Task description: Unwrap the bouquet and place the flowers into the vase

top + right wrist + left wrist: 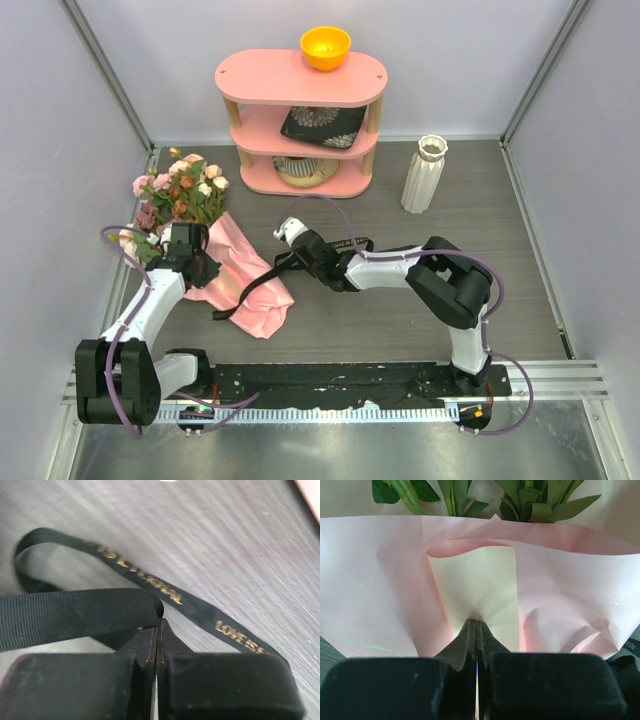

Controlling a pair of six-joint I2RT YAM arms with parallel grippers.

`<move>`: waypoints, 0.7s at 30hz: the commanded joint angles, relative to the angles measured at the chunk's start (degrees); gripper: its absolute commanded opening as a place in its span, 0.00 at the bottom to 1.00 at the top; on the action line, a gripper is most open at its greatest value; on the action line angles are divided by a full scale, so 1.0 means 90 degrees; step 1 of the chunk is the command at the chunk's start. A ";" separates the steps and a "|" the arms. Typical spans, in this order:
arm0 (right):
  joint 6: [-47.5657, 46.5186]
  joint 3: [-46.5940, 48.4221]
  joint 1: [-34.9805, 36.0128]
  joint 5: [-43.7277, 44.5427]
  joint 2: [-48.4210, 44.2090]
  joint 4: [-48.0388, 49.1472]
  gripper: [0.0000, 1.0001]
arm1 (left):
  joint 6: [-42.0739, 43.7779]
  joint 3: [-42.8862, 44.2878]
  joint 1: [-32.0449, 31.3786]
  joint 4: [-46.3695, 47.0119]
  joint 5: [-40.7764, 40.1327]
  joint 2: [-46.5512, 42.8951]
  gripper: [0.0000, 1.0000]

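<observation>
The bouquet lies at the left of the table, its flowers (180, 190) pointing to the back and the salmon-pink wrapping paper (250, 285) spread toward the middle. My left gripper (204, 270) is shut on a fold of that paper (380, 580), its jaws (477, 623) pinching the sheet just below the green stems (530, 505). My right gripper (287, 264) is shut on the black ribbon (250, 292), which trails down-left across the paper. In the right wrist view the ribbon (75, 615), with gold lettering, folds right at the closed jaws (160, 624). The white ribbed vase (423, 175) stands upright at the back right.
A pink three-tier shelf (300, 80) stands at the back centre. An orange bowl (325, 47) sits on its top tier and a dark patterned plate (322, 124) on the middle one. White walls close in both sides.
</observation>
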 commanded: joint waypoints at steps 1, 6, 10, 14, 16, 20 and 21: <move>0.0808 -0.0262 -0.0291 0.1390 -0.0484 0.0844 0.01 | 0.0070 -0.0033 0.0039 0.0242 0.0108 -0.0048 0.00; 0.3647 -0.0839 -0.1335 0.2535 -0.1314 0.0153 0.01 | 0.0070 -0.0053 0.0030 0.0233 0.0138 -0.0126 0.00; 0.5436 -0.1648 -0.2663 0.2583 -0.2463 -0.1171 0.01 | 0.0051 -0.0072 0.0030 0.0291 0.0186 -0.0175 0.00; 0.5032 -0.2148 -0.3797 0.0978 -0.3044 -0.0779 0.01 | 0.0051 -0.0072 0.0039 0.0301 0.0313 -0.0136 0.00; 0.4088 -0.1713 -0.3799 -0.0125 -0.2840 -0.0747 0.01 | 0.0031 -0.0082 0.0030 0.0330 0.0323 -0.0136 0.00; 0.3204 -0.1056 -0.3352 -0.2455 -0.2079 -0.0680 0.05 | 0.0021 -0.0092 0.0030 0.0340 0.0265 -0.0175 0.00; 0.3048 -0.0939 -0.2876 -0.2339 -0.1961 -0.0670 0.07 | 0.0021 -0.0092 0.0039 0.0340 0.0265 -0.0185 0.00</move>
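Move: Already pinching the black ribbon, the right hand has its goal, clear table short of the vase, about 23 cm to its right, 7 ahead and 4 below. The vase stands roughly 29 cm right and 13 ahead; the pink wrap's middle is some 9 cm left and 3 back, with the ribbon's far end 13 left and 11 back. From the left hand that clear table is about 37 cm right and 8 ahead. Still pinching the ribbon, the right hand whips it off the pink wrap: fast to the right, nearly 30 cm, drifting forward and rising some 5 cm with the wrist turning clockwise, then swings back left about 6 cm, sinking slightly. Its fingers stay shut. The left hand's closed fingertips keep holding the wrap down, almost in place. ##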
